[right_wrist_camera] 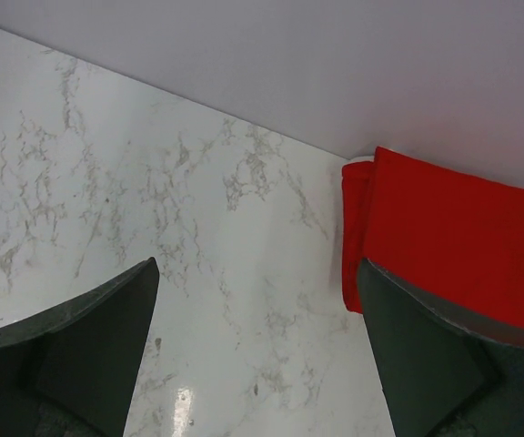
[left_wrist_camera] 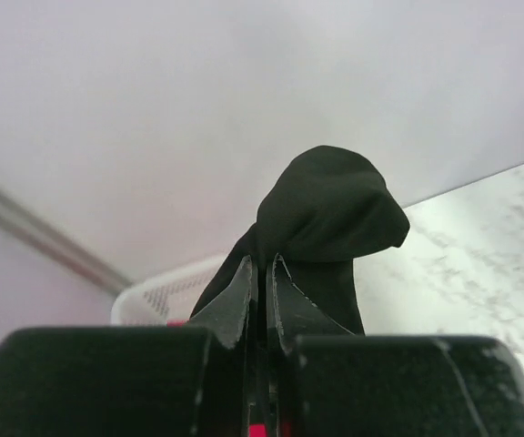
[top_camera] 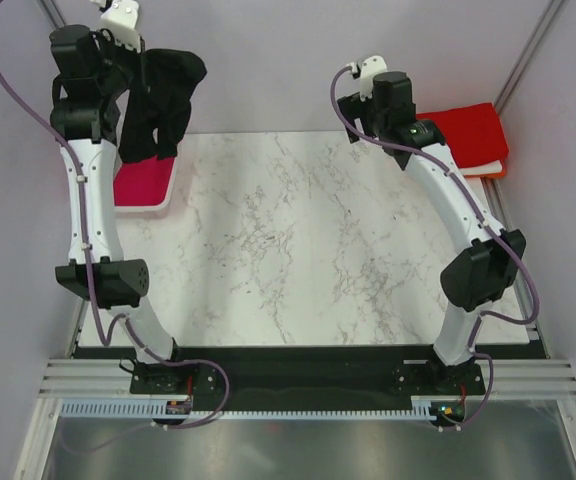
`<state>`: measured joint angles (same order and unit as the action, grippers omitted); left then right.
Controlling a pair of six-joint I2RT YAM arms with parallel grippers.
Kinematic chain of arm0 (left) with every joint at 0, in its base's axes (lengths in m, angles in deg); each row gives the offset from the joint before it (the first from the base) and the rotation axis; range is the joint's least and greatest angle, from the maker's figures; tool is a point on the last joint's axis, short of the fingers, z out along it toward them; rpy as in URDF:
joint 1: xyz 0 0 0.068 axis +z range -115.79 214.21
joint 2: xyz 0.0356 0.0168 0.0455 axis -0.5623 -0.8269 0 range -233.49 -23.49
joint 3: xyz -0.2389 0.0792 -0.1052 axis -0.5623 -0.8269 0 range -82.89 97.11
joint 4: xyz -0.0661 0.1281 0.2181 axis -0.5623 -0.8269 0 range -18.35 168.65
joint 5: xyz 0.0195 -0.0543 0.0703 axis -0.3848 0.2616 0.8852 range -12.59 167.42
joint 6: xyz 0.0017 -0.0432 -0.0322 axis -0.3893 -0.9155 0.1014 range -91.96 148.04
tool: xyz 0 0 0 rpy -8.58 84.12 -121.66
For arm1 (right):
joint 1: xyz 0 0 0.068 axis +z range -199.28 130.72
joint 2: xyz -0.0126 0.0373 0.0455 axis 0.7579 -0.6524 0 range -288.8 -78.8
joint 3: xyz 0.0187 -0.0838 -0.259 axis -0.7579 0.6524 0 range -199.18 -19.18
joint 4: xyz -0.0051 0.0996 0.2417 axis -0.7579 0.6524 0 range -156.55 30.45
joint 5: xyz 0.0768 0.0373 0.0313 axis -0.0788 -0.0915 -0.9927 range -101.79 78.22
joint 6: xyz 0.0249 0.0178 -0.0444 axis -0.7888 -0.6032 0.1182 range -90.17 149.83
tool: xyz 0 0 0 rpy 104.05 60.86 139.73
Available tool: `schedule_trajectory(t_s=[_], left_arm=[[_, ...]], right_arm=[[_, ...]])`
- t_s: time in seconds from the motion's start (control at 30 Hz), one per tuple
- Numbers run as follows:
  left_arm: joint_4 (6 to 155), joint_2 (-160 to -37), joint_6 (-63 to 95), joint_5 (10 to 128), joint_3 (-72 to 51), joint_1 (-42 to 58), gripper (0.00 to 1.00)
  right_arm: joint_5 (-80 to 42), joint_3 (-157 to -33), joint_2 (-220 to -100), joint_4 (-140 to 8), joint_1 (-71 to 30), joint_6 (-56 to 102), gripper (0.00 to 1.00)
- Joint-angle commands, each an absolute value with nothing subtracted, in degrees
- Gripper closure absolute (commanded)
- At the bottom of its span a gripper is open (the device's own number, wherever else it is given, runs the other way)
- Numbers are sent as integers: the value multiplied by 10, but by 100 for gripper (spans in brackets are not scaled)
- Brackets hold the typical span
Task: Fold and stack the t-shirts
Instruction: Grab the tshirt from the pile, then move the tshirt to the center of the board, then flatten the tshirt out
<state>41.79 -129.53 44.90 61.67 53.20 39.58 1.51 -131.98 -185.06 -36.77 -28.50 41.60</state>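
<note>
A black t-shirt [top_camera: 163, 100] hangs bunched in the air at the back left, above the basket, and my left gripper [top_camera: 140, 62] is shut on it. In the left wrist view the jaws [left_wrist_camera: 262, 264] pinch a fold of the black cloth [left_wrist_camera: 330, 205], which bulges just beyond the tips. A folded red t-shirt [top_camera: 468, 135] lies at the back right on top of an orange one [top_camera: 495, 170]. My right gripper [top_camera: 360, 125] hovers open over bare table just left of that pile. The right wrist view shows nothing between its fingers [right_wrist_camera: 257, 273], with the red t-shirt [right_wrist_camera: 453, 237] by the right finger.
A white lattice basket [top_camera: 168, 195] stands at the table's left edge with magenta cloth [top_camera: 140, 180] inside; its rim [left_wrist_camera: 162, 291] shows under the black shirt. The marble tabletop [top_camera: 298, 250] stretches between the arms. Grey walls close the back and sides.
</note>
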Motion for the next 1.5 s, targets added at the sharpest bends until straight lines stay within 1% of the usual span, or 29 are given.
schedule_trajectory(t_s=[0.0, 0.03, 0.17, 0.27, 0.4, 0.43, 0.47, 0.5, 0.57, 0.63, 0.67, 0.7, 0.73, 0.77, 0.83, 0.87, 0.9, 1.0, 1.1, 1.2, 1.23, 1.33, 1.47], left_arm=[[460, -1241, 430, 518, 516, 362, 98], [457, -1234, 423, 486, 509, 353, 98], [432, -1209, 422, 437, 457, 269, 98], [420, -1190, 413, 429, 419, 212, 98], [420, -1182, 381, 409, 363, 164, 98], [421, -1184, 375, 401, 352, 152, 97], [422, -1190, 371, 398, 336, 147, 92], [423, -1198, 367, 394, 331, 144, 90], [428, -1237, 350, 395, 331, 144, 89], [427, -1273, 336, 409, 342, 145, 85], [427, -1309, 331, 417, 355, 147, 78], [427, -1328, 327, 424, 362, 148, 76], [427, -1345, 323, 439, 369, 151, 69], [426, -1362, 317, 451, 383, 153, 64], [425, -1399, 313, 478, 391, 158, 59], [424, -1407, 318, 486, 389, 162, 55], [422, -1412, 323, 497, 385, 164, 53], [420, -1382, 337, 537, 345, 175, 51], [420, -1346, 345, 561, 287, 196, 50], [420, -1303, 357, 579, 224, 217, 51], [421, -1287, 359, 585, 197, 225, 51], [421, -1269, 370, 599, 160, 231, 52], [421, -1255, 373, 606, 148, 231, 53]], right_arm=[[61, -1318, -1801, -396, -307, 423, 2], [60, -1314, -1797, -396, -312, 424, 2], [60, -1308, -1772, -399, -337, 425, 2], [56, -1292, -1751, -402, -358, 425, 2], [35, -1260, -1721, -403, -378, 428, 2], [27, -1245, -1716, -401, -377, 438, 2], [18, -1237, -1711, -401, -378, 444, 2], [6, -1223, -1701, -397, -378, 450, 2], [-32, -1210, -1695, -388, -378, 472, 2], [-73, -1187, -1689, -374, -378, 488, 2], [-93, -1179, -1686, -368, -378, 509, 5], [-110, -1171, -1683, -356, -378, 517, 6], [-118, -1152, -1681, -351, -377, 526, 8], [-167, -1142, -1679, -345, -375, 549, 11], [-196, -1114, -1674, -325, -368, 572, 12], [-234, -1107, -1673, -318, -361, 582, 11], [-262, -1094, -1674, -296, -357, 603, 11], [-310, -1059, -1674, -265, -319, 623, 12], [-347, -1002, -1667, -260, -280, 637, 17], [-373, -943, -1666, -273, -242, 645, 22], [-376, -930, -1669, -275, -222, 659, 25], [-384, -882, -1681, -283, -194, 690, 30], [-384, -853, -1715, -294, -164, 710, 30]])
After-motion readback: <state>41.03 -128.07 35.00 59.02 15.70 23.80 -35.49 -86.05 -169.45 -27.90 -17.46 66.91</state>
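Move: The black t-shirt hangs bunched from the left fingers, its middle some 15 cm below them and about 3 cm ahead and 3 cm to the right; the open table middle lies about 13 cm back, 34 cm right and 45 cm down. The white basket is 4 cm ahead, 15 cm left, 42 cm below. From the right hand, the t-shirt is some 43 cm left, 2 cm ahead, at about its height; the table middle is 13 cm left, 13 cm back, 30 cm down. The black t-shirt, already off the pile, is swung away from the basket as the left arm sweeps right some 27 cm and back, then dips forward and down, tipping its fingers down about 40 degrees and opening them to let go, before drifting back left. The open right hand first swings right and up, then comes back, down and left over the cloth's near part, turning counter-clockwise. ##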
